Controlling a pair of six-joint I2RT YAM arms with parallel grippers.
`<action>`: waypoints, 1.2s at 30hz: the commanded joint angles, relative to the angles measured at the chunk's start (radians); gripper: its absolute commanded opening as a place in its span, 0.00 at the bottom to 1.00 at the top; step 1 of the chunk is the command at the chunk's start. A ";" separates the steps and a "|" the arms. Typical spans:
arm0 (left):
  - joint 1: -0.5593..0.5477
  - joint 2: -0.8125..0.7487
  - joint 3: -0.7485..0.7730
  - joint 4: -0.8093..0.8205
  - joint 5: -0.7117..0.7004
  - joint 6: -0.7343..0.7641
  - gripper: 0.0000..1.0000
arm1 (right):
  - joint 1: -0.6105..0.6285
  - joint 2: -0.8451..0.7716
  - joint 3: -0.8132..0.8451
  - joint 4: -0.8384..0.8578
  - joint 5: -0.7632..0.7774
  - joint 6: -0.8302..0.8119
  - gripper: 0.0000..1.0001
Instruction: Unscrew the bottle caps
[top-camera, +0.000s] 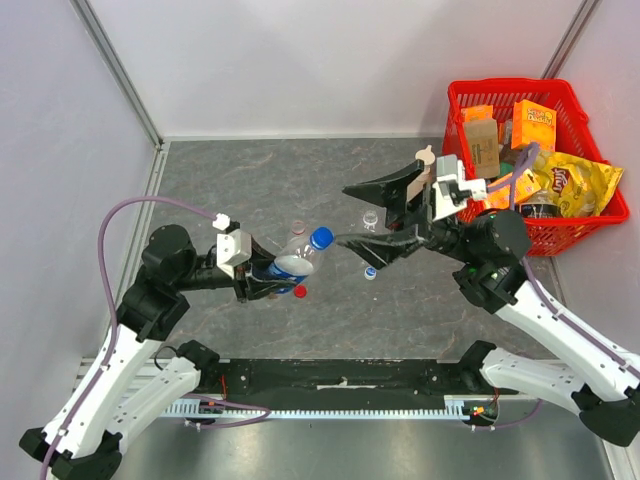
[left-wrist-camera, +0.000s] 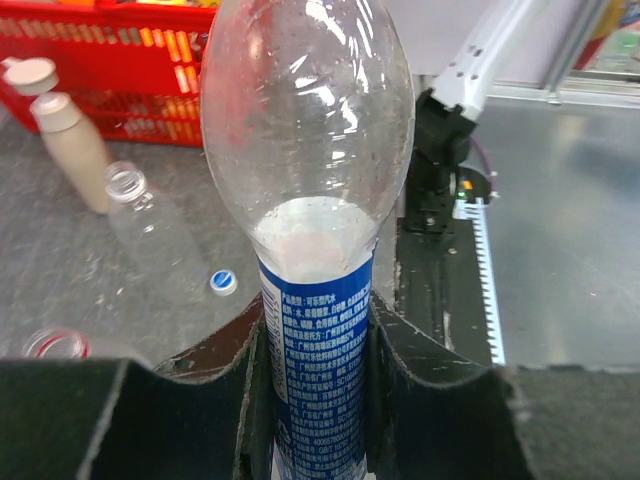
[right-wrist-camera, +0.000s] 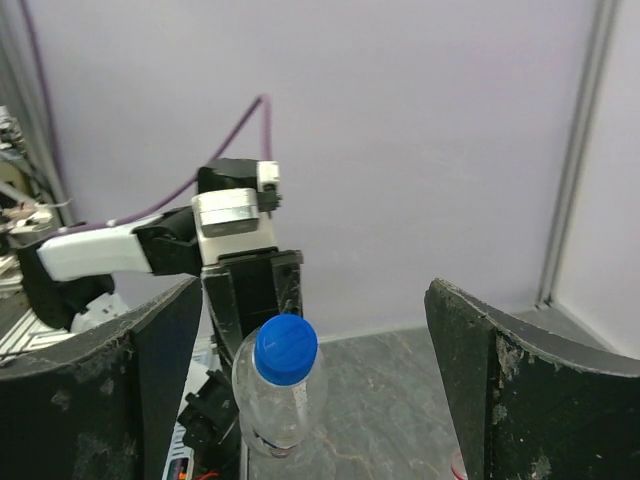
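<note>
My left gripper (top-camera: 268, 272) is shut on the blue Pepsi-label bottle (top-camera: 292, 262) and holds it tilted above the table, its blue cap (top-camera: 321, 238) screwed on and pointing right. In the left wrist view the fingers (left-wrist-camera: 200, 400) clamp the label (left-wrist-camera: 318, 350). My right gripper (top-camera: 342, 214) is open, its jaws spread wide just right of the cap and apart from it. The right wrist view shows the cap (right-wrist-camera: 286, 349) low between the open gripper (right-wrist-camera: 312, 300). A red cap (top-camera: 299, 291) and a white-and-blue cap (top-camera: 370, 272) lie loose. The unlabelled bottle (left-wrist-camera: 150, 225) is open.
A red basket (top-camera: 590, 225) of snack packs stands at the back right. A tall beige bottle (left-wrist-camera: 70, 135) stands near it. Another open bottle mouth with a red ring (top-camera: 296, 226) is just behind the held bottle. A metal rail (top-camera: 340, 405) runs along the near edge.
</note>
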 joint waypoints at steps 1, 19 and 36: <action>-0.002 -0.008 0.024 -0.064 -0.181 0.082 0.20 | -0.003 0.046 0.058 -0.108 0.154 0.011 0.98; -0.001 0.062 0.047 -0.181 -0.606 0.095 0.18 | -0.005 0.367 0.195 -0.197 0.283 0.300 0.96; -0.001 0.061 0.025 -0.179 -0.625 0.115 0.18 | -0.023 0.459 0.183 -0.131 0.200 0.415 0.69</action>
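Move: The blue cap of the bottle I still hold in my left hand is level with my open right hand, about 5 cm to its left and 5 below. From my left hand the cap is some 4 cm ahead, 7 right and 9 up. Far below my right hand, a red-labelled bottle stands about 8 cm ahead and 9 left, a clear bottle 9 ahead and 4 right, and a red cap lies 10 left, level with it. I swing both hands out together, closing my right hand's gap to the blue cap. It reaches about 13 cm forward, 11 down and 9 left, rolling some 40 degrees so its upper side tips forward, and its fingers begin to narrow around the cap near the end. My left hand keeps its grip and carries the bottle about 9 cm forward, 6 down and 5 left, turning some 35 degrees counter-clockwise. ##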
